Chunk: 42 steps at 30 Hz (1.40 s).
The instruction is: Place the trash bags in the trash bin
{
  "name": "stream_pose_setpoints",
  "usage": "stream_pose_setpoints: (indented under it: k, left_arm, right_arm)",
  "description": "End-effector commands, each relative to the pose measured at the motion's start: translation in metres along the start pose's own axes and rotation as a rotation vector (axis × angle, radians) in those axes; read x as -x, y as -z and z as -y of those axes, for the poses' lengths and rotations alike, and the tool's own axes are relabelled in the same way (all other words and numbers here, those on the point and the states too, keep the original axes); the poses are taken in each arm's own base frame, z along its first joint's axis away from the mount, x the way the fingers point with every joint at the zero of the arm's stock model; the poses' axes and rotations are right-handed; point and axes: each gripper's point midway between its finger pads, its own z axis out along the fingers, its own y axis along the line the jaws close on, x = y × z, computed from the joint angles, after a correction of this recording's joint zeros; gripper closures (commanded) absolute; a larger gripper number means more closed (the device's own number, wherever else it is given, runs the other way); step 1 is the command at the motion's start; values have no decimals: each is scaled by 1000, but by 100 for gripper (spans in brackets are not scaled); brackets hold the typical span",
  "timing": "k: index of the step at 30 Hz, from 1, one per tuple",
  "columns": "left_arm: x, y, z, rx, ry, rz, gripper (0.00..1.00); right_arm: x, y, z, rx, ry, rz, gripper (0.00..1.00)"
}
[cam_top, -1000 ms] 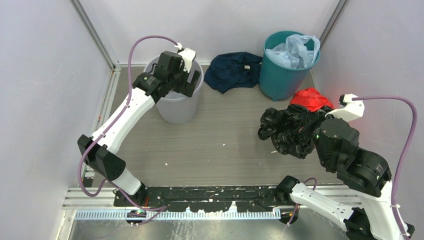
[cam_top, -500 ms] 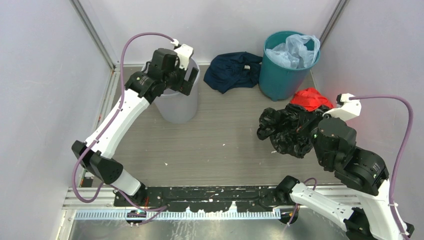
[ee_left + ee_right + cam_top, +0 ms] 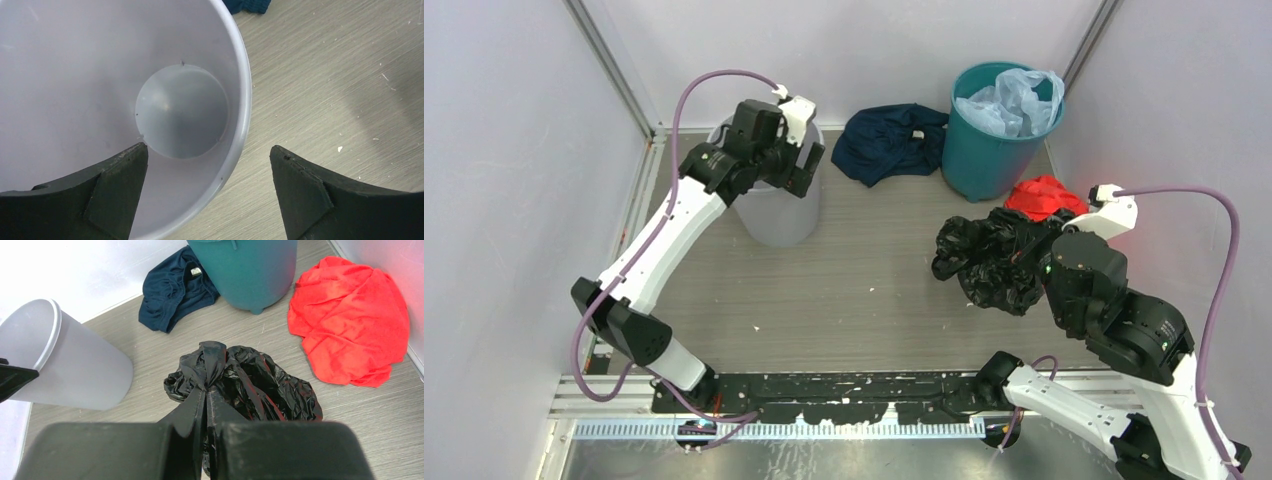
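Note:
The trash bag [image 3: 986,262] is a crumpled glossy black bundle hanging at the right, above the floor. My right gripper [image 3: 1044,262] is shut on a pinched fold at its top; in the right wrist view the jaws [image 3: 206,389] meet on the plastic and the trash bag [image 3: 260,385] hangs beyond them. The light grey trash bin [image 3: 779,215] stands at the back left, and it is empty inside [image 3: 182,112]. My left gripper [image 3: 799,165] is open over its right rim [image 3: 245,100], one finger over the inside and the other over the floor. The trash bin [image 3: 65,360] also shows at the left of the right wrist view.
A teal bin [image 3: 994,150] holding a pale blue plastic bag [image 3: 1014,100] stands at the back right. A navy cloth [image 3: 889,140] lies between the two bins. A red cloth [image 3: 1044,197] lies by the right wall, behind the black bag. White walls close in left, back and right.
The right gripper has carried the black bag a little to the left. The left gripper has shifted slightly left over the grey bin's rim and stays open.

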Motion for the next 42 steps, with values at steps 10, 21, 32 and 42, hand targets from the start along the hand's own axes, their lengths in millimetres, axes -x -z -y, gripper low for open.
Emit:
stream_pose_setpoints:
  k: [10,21,32,42]
  left_arm:
    - [-11,-42,12,-41,-1,-66,43]
    - [-5,-42,21,-86,17,-76,100]
    - [17,-21,72,-285,27,-16,100]
    - [24,-23,145,-382,-80,-7,100]
  right_arm:
    - [7,0,0,0,-48,37,91]
    - [17,5,0,5,-43,51,91]
    - [28,7,1,-8,-37,78,91]
    - [34,10,9,-31,-33,97,91]
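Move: The gray bin's middle lies about 5 cm ahead, 8 cm left and 18 cm below the open left hand, its near right rim just below the fingers. From that hand, the navy cloth is some 24 cm ahead, 19 cm right and 31 cm down; the teal bin is about 16 cm ahead, 38 cm right and 18 cm down. From the right hand, the gray bin is roughly 23 cm ahead, 43 cm left and 25 cm lower. Pinches the gray bin's near right rim: the left hand sinks about 6 cm with its fingers astride the wall, tips slightly downward and shuts on it. Still gripping, it drags the bin right and back by roughly 10 cm, easing up a little and turning clockwise. The right hand keeps hold of the black bag, nearly in place. ##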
